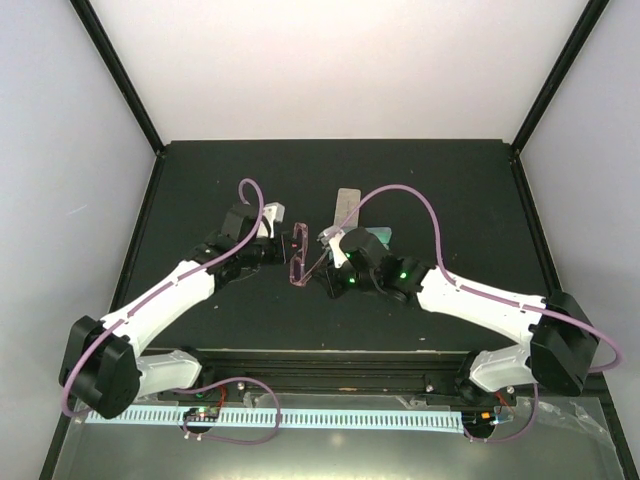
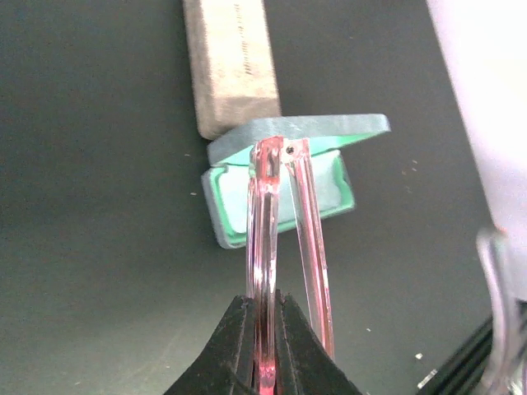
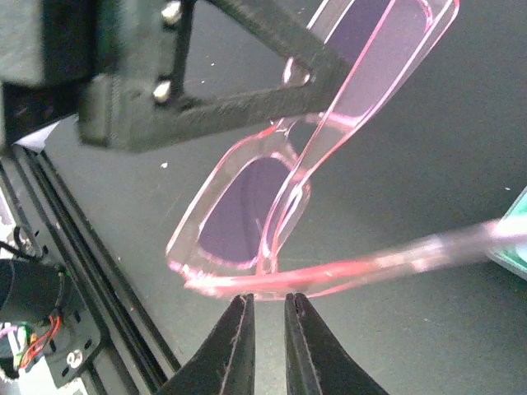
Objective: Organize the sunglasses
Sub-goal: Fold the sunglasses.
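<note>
The reddish-pink sunglasses [image 1: 298, 258] hang in the air at the table's middle, between my two grippers. My left gripper [image 1: 282, 248] is shut on their frame, and the left wrist view shows the pink frame [image 2: 263, 222] pinched between the black jaws [image 2: 265, 311]. My right gripper [image 1: 325, 268] is narrowly open and holds nothing. In the right wrist view its tips [image 3: 268, 303] sit just below one unfolded temple arm [image 3: 346, 276] of the glasses [image 3: 247, 197]; I cannot tell if they touch it. The black-framed pair is out of view.
An open blue-grey case with green lining [image 2: 284, 185] lies on the table beyond the glasses, partly hidden under my right arm in the top view [image 1: 378, 237]. A closed beige case [image 1: 347, 205] lies behind it and shows in the left wrist view [image 2: 229, 62]. The left gripper's body [image 3: 206, 107] is close to the left of the right jaws.
</note>
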Available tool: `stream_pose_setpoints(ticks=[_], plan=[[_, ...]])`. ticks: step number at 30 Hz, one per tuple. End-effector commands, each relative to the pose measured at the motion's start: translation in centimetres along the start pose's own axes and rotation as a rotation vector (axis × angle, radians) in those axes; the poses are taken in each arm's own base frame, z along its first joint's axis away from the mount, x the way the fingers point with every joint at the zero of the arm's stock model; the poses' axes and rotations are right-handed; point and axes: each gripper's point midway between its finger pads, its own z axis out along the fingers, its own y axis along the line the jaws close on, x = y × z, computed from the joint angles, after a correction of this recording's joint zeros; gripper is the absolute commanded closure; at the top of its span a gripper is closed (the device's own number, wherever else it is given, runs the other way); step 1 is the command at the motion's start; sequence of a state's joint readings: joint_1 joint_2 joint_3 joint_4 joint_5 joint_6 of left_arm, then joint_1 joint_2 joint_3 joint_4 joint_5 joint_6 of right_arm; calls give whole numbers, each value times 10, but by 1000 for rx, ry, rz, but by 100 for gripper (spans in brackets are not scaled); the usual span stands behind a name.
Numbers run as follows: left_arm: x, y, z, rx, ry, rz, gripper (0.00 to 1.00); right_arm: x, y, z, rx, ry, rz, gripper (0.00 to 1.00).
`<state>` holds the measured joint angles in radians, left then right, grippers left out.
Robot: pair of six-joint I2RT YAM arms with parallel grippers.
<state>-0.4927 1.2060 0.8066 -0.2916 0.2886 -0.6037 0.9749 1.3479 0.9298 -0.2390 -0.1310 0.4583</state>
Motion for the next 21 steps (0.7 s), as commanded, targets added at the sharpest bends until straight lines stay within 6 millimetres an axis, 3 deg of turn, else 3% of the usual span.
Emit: stream_pose_setpoints(ticks=[1,6,10,15,21], plan=[[1,-43,-12,217,3,92,98,-16,-6,5,55,-45,24,87],[14,-69,-15,361,50,178,99,-19,-3,9,43,-51,33,88],[18,-63,-8,327,46,250,98,-9,-10,7,61,-44,58,88],[11,-54,-2,255,4,339,98,8,-55,-20,236,-105,166,88],[12,-85,6,236,-27,633,98,20,-119,-78,457,-244,351,87]])
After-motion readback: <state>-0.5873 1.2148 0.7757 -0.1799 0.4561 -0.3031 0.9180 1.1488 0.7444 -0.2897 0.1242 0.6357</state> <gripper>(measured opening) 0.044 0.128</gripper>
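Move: The left hand already pinches the sunglasses, their middle some 2 cm to its right; the open case lies about 15 cm right, 8 cm ahead and 15 cm below it, the brown case roughly 12 cm beyond that and 3 cm farther left. From the right hand, beside the free temple, the sunglasses' middle is some 6 cm ahead, 5 cm left and level, the open case about 14 cm ahead, 8 cm right and 15 cm below. The right hand retreats about 8 cm rightward; the left swings the pinched sunglasses right, back and clockwise. ##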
